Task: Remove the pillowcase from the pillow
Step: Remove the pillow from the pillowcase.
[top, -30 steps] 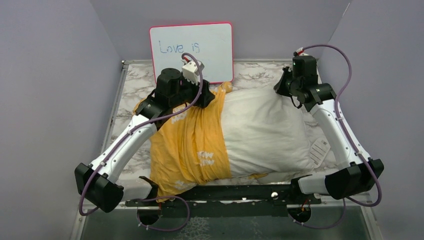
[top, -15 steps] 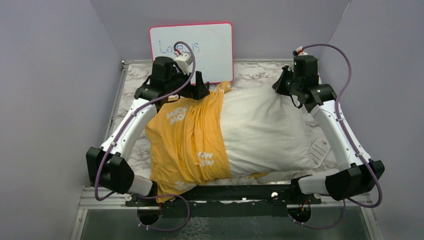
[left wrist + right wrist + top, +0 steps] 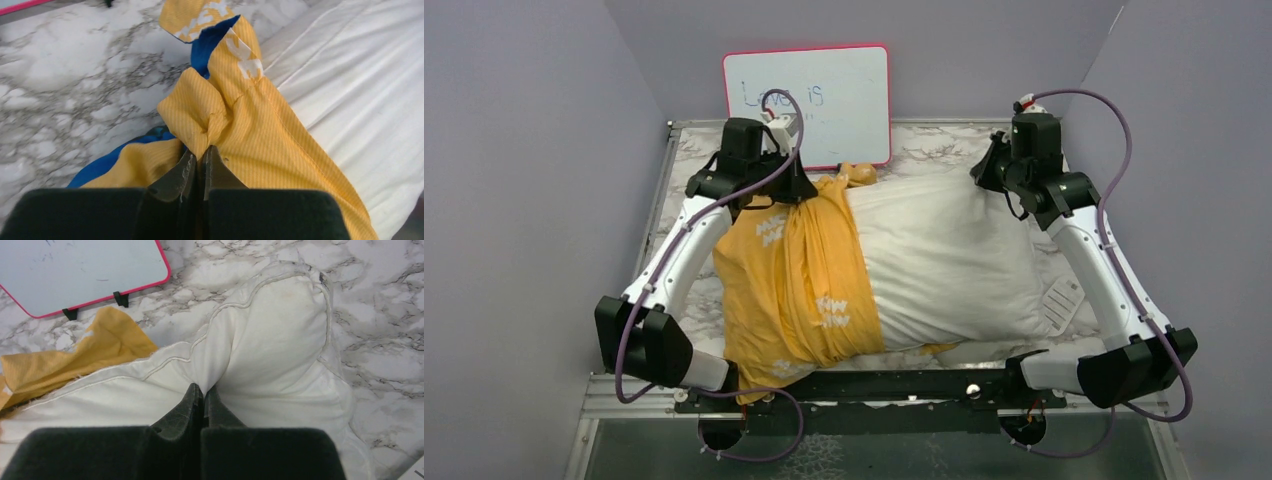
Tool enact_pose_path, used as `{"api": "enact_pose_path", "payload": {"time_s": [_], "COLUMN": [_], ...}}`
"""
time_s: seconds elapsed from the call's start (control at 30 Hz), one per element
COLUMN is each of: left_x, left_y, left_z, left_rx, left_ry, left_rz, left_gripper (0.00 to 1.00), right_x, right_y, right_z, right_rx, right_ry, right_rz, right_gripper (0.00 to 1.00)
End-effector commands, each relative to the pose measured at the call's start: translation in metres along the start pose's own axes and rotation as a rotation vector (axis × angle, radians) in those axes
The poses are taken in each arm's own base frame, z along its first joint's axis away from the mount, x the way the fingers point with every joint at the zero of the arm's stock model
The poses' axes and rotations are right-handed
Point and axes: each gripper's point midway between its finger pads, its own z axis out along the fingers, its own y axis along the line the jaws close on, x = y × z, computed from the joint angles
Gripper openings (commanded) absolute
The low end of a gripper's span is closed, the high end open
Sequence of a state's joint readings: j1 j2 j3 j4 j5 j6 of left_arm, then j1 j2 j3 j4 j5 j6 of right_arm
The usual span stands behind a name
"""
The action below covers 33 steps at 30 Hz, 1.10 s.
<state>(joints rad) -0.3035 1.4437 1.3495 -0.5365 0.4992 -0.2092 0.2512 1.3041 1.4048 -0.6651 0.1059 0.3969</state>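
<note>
The white pillow (image 3: 949, 260) lies across the marble table, its right two thirds bare. The yellow-orange pillowcase (image 3: 799, 285) with white lettering is bunched over its left end; blue lining shows in the left wrist view (image 3: 212, 42). My left gripper (image 3: 202, 150) is shut on a pinched fold of the pillowcase (image 3: 240, 125) at the back left, near its open hem. My right gripper (image 3: 203, 387) is shut on a fold of the pillow (image 3: 260, 340) at its far right corner (image 3: 994, 180).
A pink-framed whiteboard (image 3: 809, 95) stands against the back wall behind the left gripper. A small white tag (image 3: 1062, 300) lies by the pillow's right edge. Purple walls close in on both sides. The marble tabletop (image 3: 924, 140) shows at the back.
My left gripper shifted left and down, then shut on the pillowcase's back fold. The pillowcase hem has slid a little left. My right arm has barely moved.
</note>
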Motion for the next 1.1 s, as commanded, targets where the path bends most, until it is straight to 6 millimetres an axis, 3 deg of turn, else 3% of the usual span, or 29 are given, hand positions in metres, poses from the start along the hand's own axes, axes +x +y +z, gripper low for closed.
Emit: {"api": "enact_pose_path", "payload": {"time_s": [0.0,0.07,0.17,0.2,0.3,0.33,0.43,0.7,0.83,0.97,1.07], "left_x": [-0.036,-0.035,-0.029,-0.028,-0.027,-0.027,-0.032,-0.047,-0.047,-0.029,-0.011], "left_y": [0.067,0.076,0.07,0.065,0.051,0.049,0.046,0.051,0.067,0.09,0.094], "left_z": [-0.058,-0.068,-0.068,-0.066,-0.062,-0.063,-0.068,-0.079,-0.091,-0.09,-0.077], "left_rx": [-0.339,-0.364,-0.31,-0.277,-0.195,-0.186,-0.19,-0.258,-0.375,-0.482,-0.456], "left_ry": [-0.178,-0.189,-0.171,-0.164,-0.15,-0.153,-0.17,-0.22,-0.25,-0.212,-0.151], "left_rz": [-0.036,-0.044,-0.038,-0.037,-0.033,-0.028,-0.009,-0.005,-0.024,-0.056,-0.076], "left_gripper": [0.0,0.01,0.06,0.16,0.59,0.67,0.77,0.84,0.89,0.9,0.91], "right_x": [-0.055,-0.056,-0.054,-0.053,-0.048,-0.048,-0.044,-0.037,-0.036,-0.039,-0.041], "right_y": [-0.011,-0.011,-0.007,-0.004,0.003,0.006,0.01,0.014,0.015,0.017,0.018], "right_z": [-0.028,-0.03,-0.029,-0.028,-0.022,-0.021,-0.017,-0.014,-0.012,-0.013,-0.014], "right_rx": [0.066,0.067,0.04,0.027,-0.011,-0.025,-0.042,-0.072,-0.074,-0.081,-0.087], "right_ry": [-0.237,-0.244,-0.238,-0.234,-0.219,-0.215,-0.188,-0.165,-0.157,-0.164,-0.169], "right_rz": [0.047,0.047,0.052,0.056,0.066,0.066,0.067,0.062,0.057,0.058,0.058], "right_gripper": [0.01,0.01,0.01,0.01,0.01,0.01,0.01,0.01,0.01,0.01,0.01]}}
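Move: Pinched in the left fingers, at their point, is a bunched fold of the orange pillowcase; the case's middle lies about 20 cm back, 3 cm left and 10 cm below. The loose case corner is some 11 cm right and 4 cm forward, and the bare pillow's middle roughly 31 cm right and 16 cm back. From the right hand, which holds the pillow's far corner, that pillow middle is about 9 cm left and 19 cm back, some 12 cm lower. Pulling the pinched pillowcase about 6 cm to its left and slightly up, the left hand then opens wide, lets go of the bunch and carries on left above the case, for some 11 cm in all, turning about 25 degrees counter-clockwise. The right hand keeps its grip on the pillow corner, staying nearly in place as the counterhold. ##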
